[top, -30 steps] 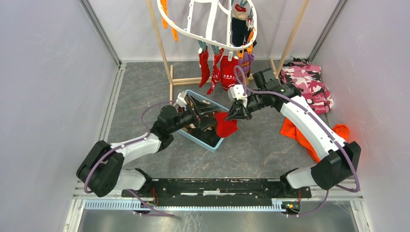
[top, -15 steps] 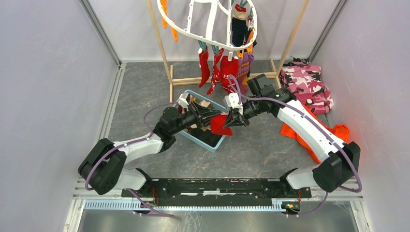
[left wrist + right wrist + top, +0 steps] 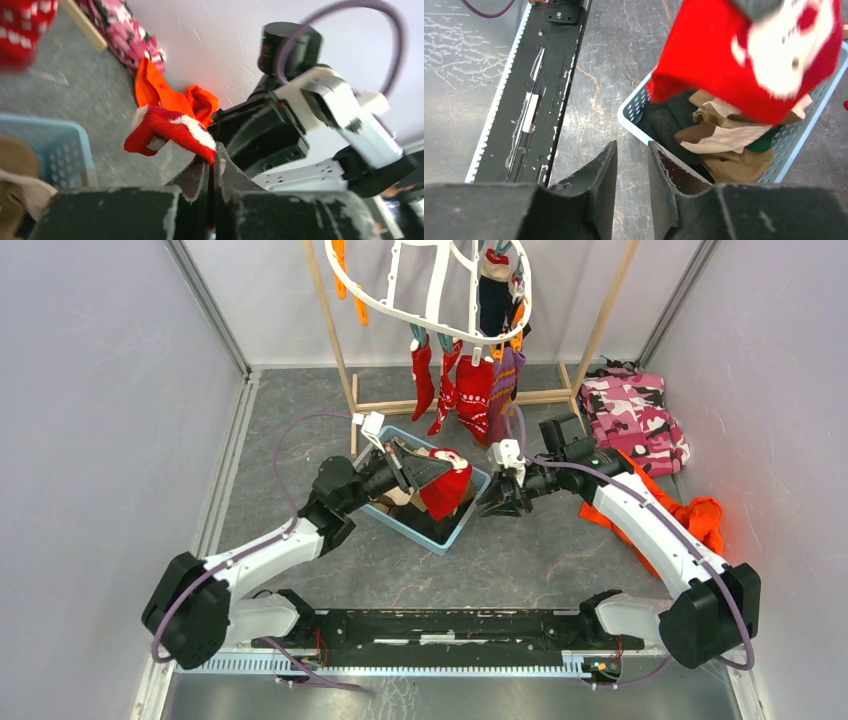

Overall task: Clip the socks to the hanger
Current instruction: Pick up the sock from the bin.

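My left gripper (image 3: 436, 472) is shut on the cuff of a red sock (image 3: 447, 490) with white patterns, which hangs over the blue basket. In the left wrist view the sock (image 3: 167, 131) is pinched between the closed jaws (image 3: 212, 162). My right gripper (image 3: 489, 505) is just right of the basket, slightly open and empty (image 3: 632, 152); the held sock (image 3: 744, 55) is ahead of it. The white hanger (image 3: 432, 302) hangs at the top with red socks (image 3: 473, 390), a purple sock (image 3: 509, 373) and a navy one (image 3: 492, 302) clipped to it.
The blue basket (image 3: 451, 539) holds beige, brown, dark and green socks (image 3: 724, 142). A wooden pole rack (image 3: 340, 350) carries the hanger. Pink camouflage garment (image 3: 635, 415) and orange cloth (image 3: 700, 515) lie at the right wall.
My left gripper closed on the red sock and lifted it over the basket. The right gripper let go of the sock, opened a little and pulled back to the right.
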Tool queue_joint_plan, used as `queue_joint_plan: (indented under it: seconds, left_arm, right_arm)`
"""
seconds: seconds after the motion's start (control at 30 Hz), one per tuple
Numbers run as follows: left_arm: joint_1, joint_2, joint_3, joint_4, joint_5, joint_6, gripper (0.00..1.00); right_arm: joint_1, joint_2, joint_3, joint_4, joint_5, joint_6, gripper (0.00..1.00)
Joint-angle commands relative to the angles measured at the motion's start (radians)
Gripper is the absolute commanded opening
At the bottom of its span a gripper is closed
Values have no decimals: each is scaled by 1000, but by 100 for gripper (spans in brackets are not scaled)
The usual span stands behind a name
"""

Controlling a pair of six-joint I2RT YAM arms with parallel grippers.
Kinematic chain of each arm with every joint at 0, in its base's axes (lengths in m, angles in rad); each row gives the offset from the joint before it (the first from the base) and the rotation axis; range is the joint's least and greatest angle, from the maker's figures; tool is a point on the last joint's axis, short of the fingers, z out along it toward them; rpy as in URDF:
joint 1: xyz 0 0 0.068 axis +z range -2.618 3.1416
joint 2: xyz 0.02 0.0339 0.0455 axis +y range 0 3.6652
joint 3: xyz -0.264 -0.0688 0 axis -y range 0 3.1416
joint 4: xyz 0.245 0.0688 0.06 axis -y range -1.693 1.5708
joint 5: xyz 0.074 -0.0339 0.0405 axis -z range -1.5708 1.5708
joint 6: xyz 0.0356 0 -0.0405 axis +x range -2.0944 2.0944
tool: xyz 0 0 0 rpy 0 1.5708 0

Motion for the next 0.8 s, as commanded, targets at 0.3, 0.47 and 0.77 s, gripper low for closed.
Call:
queue_joint_plan:
  seconds: [0.3, 0.47, 0.77]
  left_arm:
    - [-157, -173, -15, 16, 26, 980, 2]
    - [-196, -152, 19, -29, 8, 1077, 2]
    - [-231, -122, 40, -55, -13, 1134, 2]
  right_arm:
    - [-116, -54, -79, 417, -224, 553, 73]
    - [-107, -28, -74, 547, -248, 762, 76]
    - [-68, -9, -34, 568, -271, 816, 76]
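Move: The red Santa sock is already pinched in the left fingers. The right hand, where it is being taken, lies about 6 cm back, 8 cm right and 5 cm below. From the right hand, the sock's middle is some 5 cm ahead, 7 cm left and 1 cm up. The bin's middle is about 4 cm ahead, 8 cm left and 20 cm below the left hand; the hanging patterned red sock is roughly 15 cm ahead of the left hand, 5 cm right and nearly level. Keeping its pinch near the Santa sock's cuff, the left hand draws back about 5 cm, first lifting slightly and then sinking partway again, and drifts right towards the right hand while rolling some 60 degrees about its fingers. The empty right hand spreads its fingers wide and rises about 5 cm to meet the sock, rolling a little as its fingertips level out. ##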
